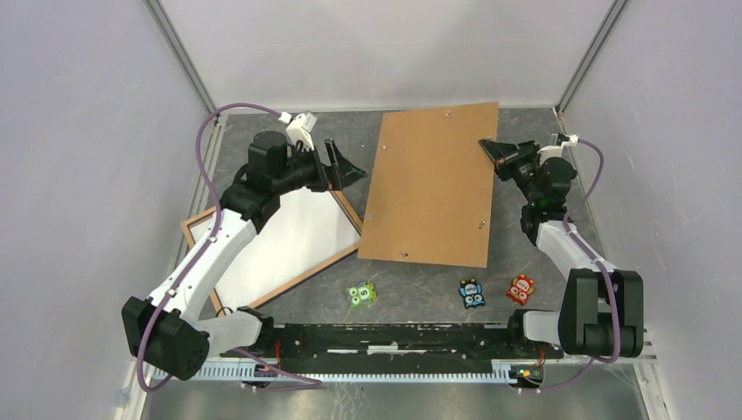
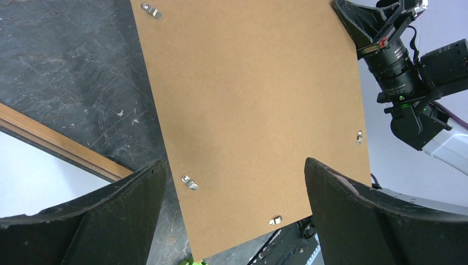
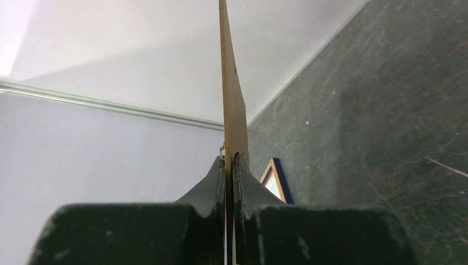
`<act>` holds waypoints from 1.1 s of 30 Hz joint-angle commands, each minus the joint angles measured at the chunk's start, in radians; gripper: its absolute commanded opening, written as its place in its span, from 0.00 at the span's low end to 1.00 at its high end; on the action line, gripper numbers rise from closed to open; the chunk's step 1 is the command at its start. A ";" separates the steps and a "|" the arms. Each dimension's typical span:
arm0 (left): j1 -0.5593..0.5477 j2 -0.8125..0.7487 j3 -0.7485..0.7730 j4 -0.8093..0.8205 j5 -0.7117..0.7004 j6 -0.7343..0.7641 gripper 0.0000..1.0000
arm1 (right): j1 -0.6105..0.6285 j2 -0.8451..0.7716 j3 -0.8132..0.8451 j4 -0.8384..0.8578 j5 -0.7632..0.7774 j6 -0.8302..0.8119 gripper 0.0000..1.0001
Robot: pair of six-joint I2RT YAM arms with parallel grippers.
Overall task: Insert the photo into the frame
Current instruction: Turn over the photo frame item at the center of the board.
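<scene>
The frame (image 1: 199,229) lies back-up at the left of the table, its light wood rails showing; a corner (image 3: 277,176) with a dark blue edge also shows in the right wrist view. Inside the rails lies the photo (image 1: 284,241), plain white side up, partly hidden by my left arm. My left gripper (image 1: 348,168) hangs open and empty over the frame's far right corner, facing the brown backing board (image 2: 254,110). My right gripper (image 1: 488,147) is shut on that board's right edge (image 3: 232,110) near its far corner.
The backing board (image 1: 433,184) fills the table's middle, with small metal clips (image 2: 190,183) along its edges. Three small toy figures, green (image 1: 361,295), blue (image 1: 472,292) and red (image 1: 521,289), lie near the front. White enclosure walls stand close on all sides.
</scene>
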 commanded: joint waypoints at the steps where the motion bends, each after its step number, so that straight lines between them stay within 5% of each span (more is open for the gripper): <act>1: 0.006 -0.037 -0.002 0.045 -0.009 -0.006 1.00 | 0.032 0.014 -0.004 0.192 -0.010 0.132 0.00; 11: 0.008 -0.065 -0.013 0.051 -0.033 0.001 1.00 | 0.280 0.215 -0.080 0.546 0.240 0.313 0.00; 20: 0.016 -0.090 -0.023 0.067 -0.024 -0.007 1.00 | 0.507 0.550 0.126 0.657 0.374 0.338 0.00; 33: 0.024 -0.076 -0.026 0.080 0.011 -0.025 1.00 | 0.619 0.879 0.229 0.829 0.477 0.263 0.00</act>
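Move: The right hand holds the brown-backed photo board; the wooden frame's middle is about 52 cm to its left, 10 cm nearer the base and 26 cm below. At that same depth below, the green owl lies 27 cm back and 29 cm left, the blue owl 27 cm back and straight in line. From the left hand the frame is some 15 cm left, level fore and aft, 28 cm down. Still pinching the board's edge, the right hand sweeps some 23 cm left and 14 down towards the frame. ##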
